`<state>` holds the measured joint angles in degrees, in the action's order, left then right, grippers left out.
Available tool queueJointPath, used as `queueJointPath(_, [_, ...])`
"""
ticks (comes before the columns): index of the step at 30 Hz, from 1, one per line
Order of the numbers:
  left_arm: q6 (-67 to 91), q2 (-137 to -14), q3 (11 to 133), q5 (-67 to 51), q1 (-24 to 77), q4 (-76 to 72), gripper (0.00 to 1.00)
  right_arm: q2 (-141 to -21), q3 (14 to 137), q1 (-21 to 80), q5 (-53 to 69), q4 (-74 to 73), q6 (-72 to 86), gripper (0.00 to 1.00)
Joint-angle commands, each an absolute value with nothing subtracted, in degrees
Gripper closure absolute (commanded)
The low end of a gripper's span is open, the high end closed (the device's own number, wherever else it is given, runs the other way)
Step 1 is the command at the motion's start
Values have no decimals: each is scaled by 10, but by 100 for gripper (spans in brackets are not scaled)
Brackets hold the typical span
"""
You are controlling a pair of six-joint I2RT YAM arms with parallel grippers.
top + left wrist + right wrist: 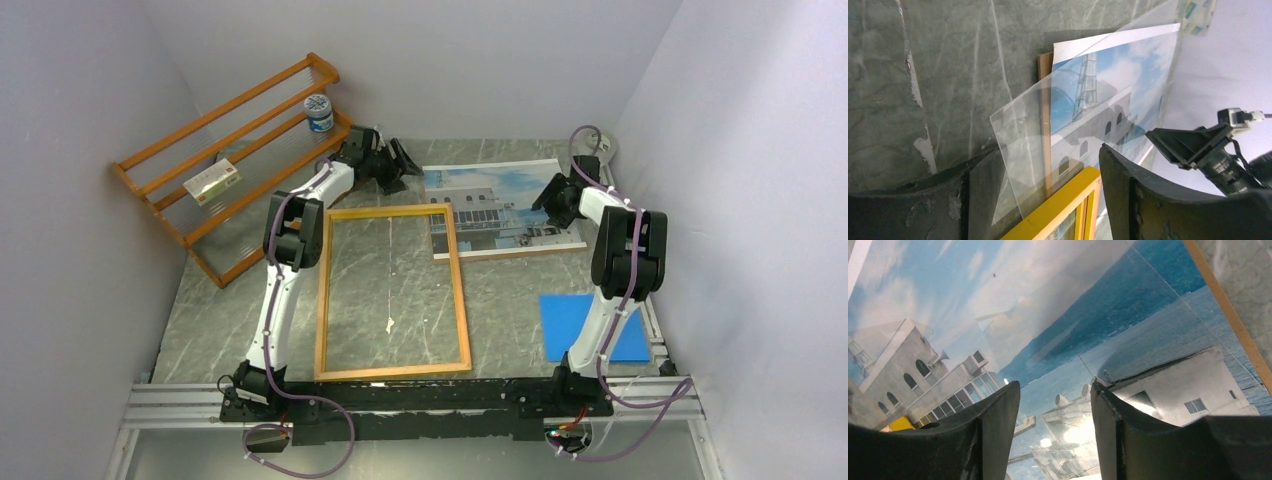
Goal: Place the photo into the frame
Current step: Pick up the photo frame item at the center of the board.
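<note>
The frame (458, 290) lies flat in the middle of the table, wood side up; its yellow corner (1063, 210) shows in the left wrist view. The photo (500, 205) lies face up behind it on a brown backing board (1045, 100), with a clear pane (1023, 140) skewed over it. My left gripper (395, 165) is open by the photo's left edge, and its jaws (1050, 150) straddle the pane edge and frame corner. My right gripper (555, 200) is open just above the photo's right part (1048, 315), with nothing between its jaws (1054, 387).
An orange slatted rack (230, 165) stands at the back left with a tin (318, 112) and a small box (212, 183) on it. A blue sheet (590, 325) lies at the front right. Walls close in on the left, back and right.
</note>
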<state>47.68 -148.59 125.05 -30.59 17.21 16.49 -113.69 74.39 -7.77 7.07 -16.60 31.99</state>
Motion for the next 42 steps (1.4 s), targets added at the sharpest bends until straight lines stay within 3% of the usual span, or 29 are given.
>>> queueJointPath(1, [545,-1487,1192,-356,173,101,27,-1195,722,-75,56,-273,298,39])
queueJointPath(6, [580,-1473,1149,-384,171,-12,32,-1201,733,-74,59,-281,295,38])
queueJointPath(12, [681,-1492,1112,-456,171,-195,45,-1201,739,-74,65,-281,288,38])
queueJointPath(20, [653,-1482,1120,-461,171,-219,78,-1183,734,-73,73,-265,288,36])
queueJointPath(25, [625,-1481,1137,-469,170,-246,97,-1141,734,-74,84,-258,293,28])
queueJointPath(31, [619,-1489,1178,-483,169,-279,98,-1062,734,-74,97,-269,293,20])
queueJointPath(42, [510,-1464,1238,-475,170,-285,97,-898,652,-59,144,-226,290,17])
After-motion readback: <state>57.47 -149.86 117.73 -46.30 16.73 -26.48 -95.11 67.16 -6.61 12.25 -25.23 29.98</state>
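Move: The clear sheet lies over the photo and sticks out past its left edge. Its far-left corner is just in front of my open left fingers, about 2 cm right, 1 cm back and 2 cm below. From that hand the photo's middle is 23 cm right and 11 cm back, and the yellow frame's far-right corner 10 cm right and 9 cm back. From my right hand the sheet corner is some 34 cm left and 10 cm ahead, and the photo's middle 11 cm left, 1 cm ahead. While my right fingertips keep pressing the clear sheet down on the photo, my left hand rolls some 20 degrees, slides about 2 cm right over the sheet's corner and shuts, pinching it. Then I lift it about 7 cm, edging right and tipping the fingers up, as my right hand lets off the sheet, opens wider and draws back and up. ##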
